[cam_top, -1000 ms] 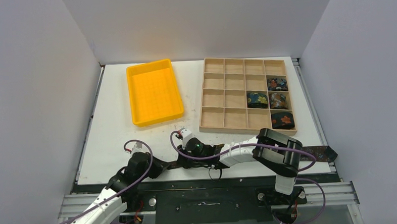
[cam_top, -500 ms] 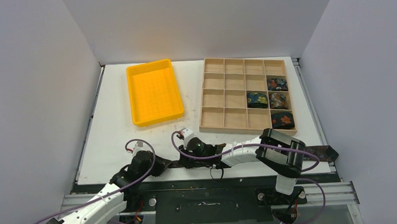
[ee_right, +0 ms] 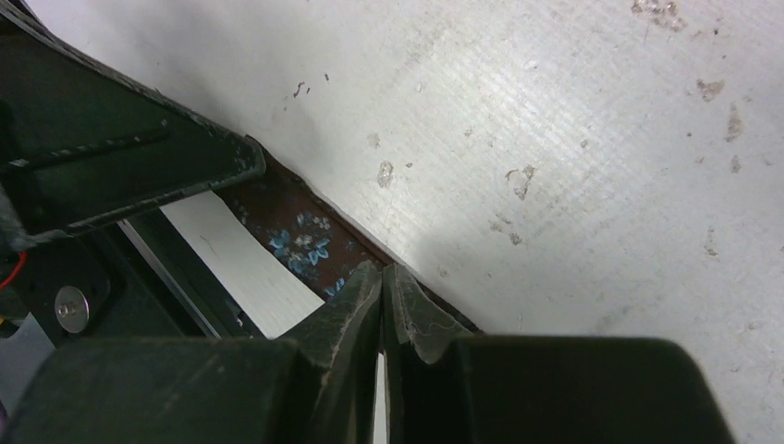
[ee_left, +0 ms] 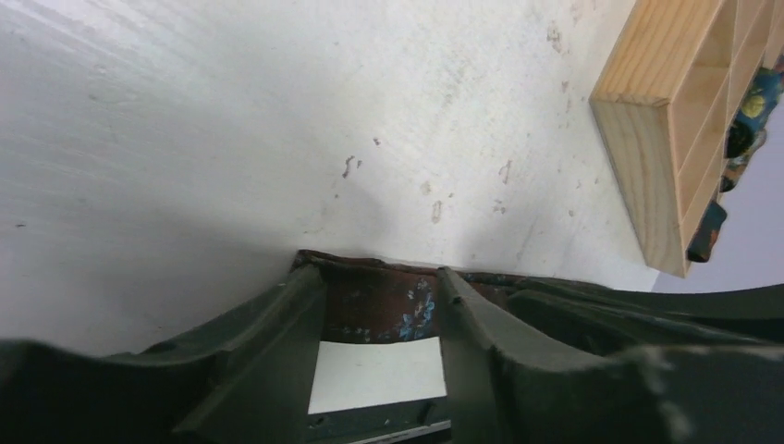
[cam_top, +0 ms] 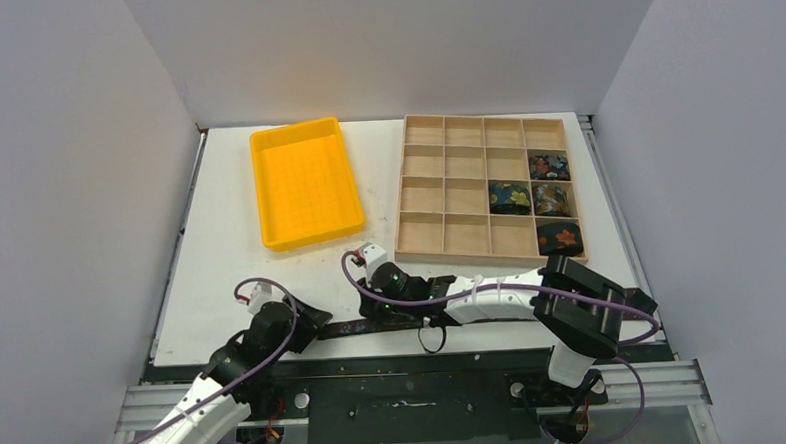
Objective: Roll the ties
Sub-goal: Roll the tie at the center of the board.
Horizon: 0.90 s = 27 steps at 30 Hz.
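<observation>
One unrolled tie [cam_top: 359,329], dark brown with blue flowers, lies flat along the table's near edge. Its far end [cam_top: 638,299] shows past my right arm. My left gripper [cam_top: 313,319] is open over the tie's left end [ee_left: 370,305], one finger on each side, in the left wrist view [ee_left: 379,276]. My right gripper [ee_right: 382,273] is shut, its tips pinched on the tie [ee_right: 296,231] just right of the left gripper [ee_right: 120,157]. Several rolled ties [cam_top: 551,199] sit in cells on the right of the wooden tray [cam_top: 401,212].
A yellow bin [cam_top: 259,188] stands at the back left. The wooden tray's near corner [ee_left: 647,139] lies close behind the right wrist [cam_top: 382,283]. The table's front edge and the metal rail run right under both grippers.
My left gripper has opened and let go of the tie's end. The right arm has risen slightly.
</observation>
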Each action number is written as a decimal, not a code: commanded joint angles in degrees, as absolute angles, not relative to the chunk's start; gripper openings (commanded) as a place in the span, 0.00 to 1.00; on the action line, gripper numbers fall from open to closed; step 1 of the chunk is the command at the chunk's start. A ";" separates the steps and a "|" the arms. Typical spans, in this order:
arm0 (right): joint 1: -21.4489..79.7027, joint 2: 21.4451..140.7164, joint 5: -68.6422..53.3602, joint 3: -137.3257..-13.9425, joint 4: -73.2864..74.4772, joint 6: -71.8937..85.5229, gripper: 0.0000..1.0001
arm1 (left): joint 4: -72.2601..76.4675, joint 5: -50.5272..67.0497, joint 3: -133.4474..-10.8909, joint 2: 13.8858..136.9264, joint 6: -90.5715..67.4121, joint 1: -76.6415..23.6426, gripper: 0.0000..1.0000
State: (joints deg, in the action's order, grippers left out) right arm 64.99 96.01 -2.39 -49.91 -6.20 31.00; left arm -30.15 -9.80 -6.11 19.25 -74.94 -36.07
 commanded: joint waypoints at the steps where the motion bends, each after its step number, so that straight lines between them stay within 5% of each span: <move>1: 66.75 95.67 -1.35 -50.23 -6.50 30.90 0.05 | -33.08 -13.79 -8.60 18.81 -71.97 -36.30 0.62; 3: 67.60 95.71 -0.89 -50.10 -6.74 31.14 0.05 | -32.88 -14.26 -8.74 17.93 -72.86 -36.28 0.93; 4: 68.09 95.62 -0.45 -50.10 -6.76 31.30 0.05 | -32.69 -14.39 -8.81 17.31 -73.02 -36.24 0.98; 27: 64.80 95.14 4.31 -38.05 -8.17 35.24 0.05 | -34.63 -14.26 -9.34 15.12 -70.64 -36.30 0.97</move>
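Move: The tie's left end lies barely 1 cm below the left hand and about 1 cm to its right, level fore and aft, between its just-parting fingers. The shut right fingers hover over the strip; the stretch they next meet is some 4 cm below, 2 cm back and 2 cm to the right. From the left hand, the yellow tray's middle is roughly 32 cm ahead and 5 cm left; the wooden box's is about 27 cm ahead and 29 cm right of the right hand. The left hand spreads its fingers from a third open to nearly full, backing up off the tie's left end by rising nearly 3 cm with about 1 cm forward, then easing some 1 cm to the left and slightly down, and waiting with the fingers astride the end. Meanwhile the right hand, fingers kept shut, first draws back about 3 cm level over the tie, then swings down some 3 cm, to its right about 3 cm and forward again by 2 cm, bringing its fingertips down onto the strip beside the left hand. ##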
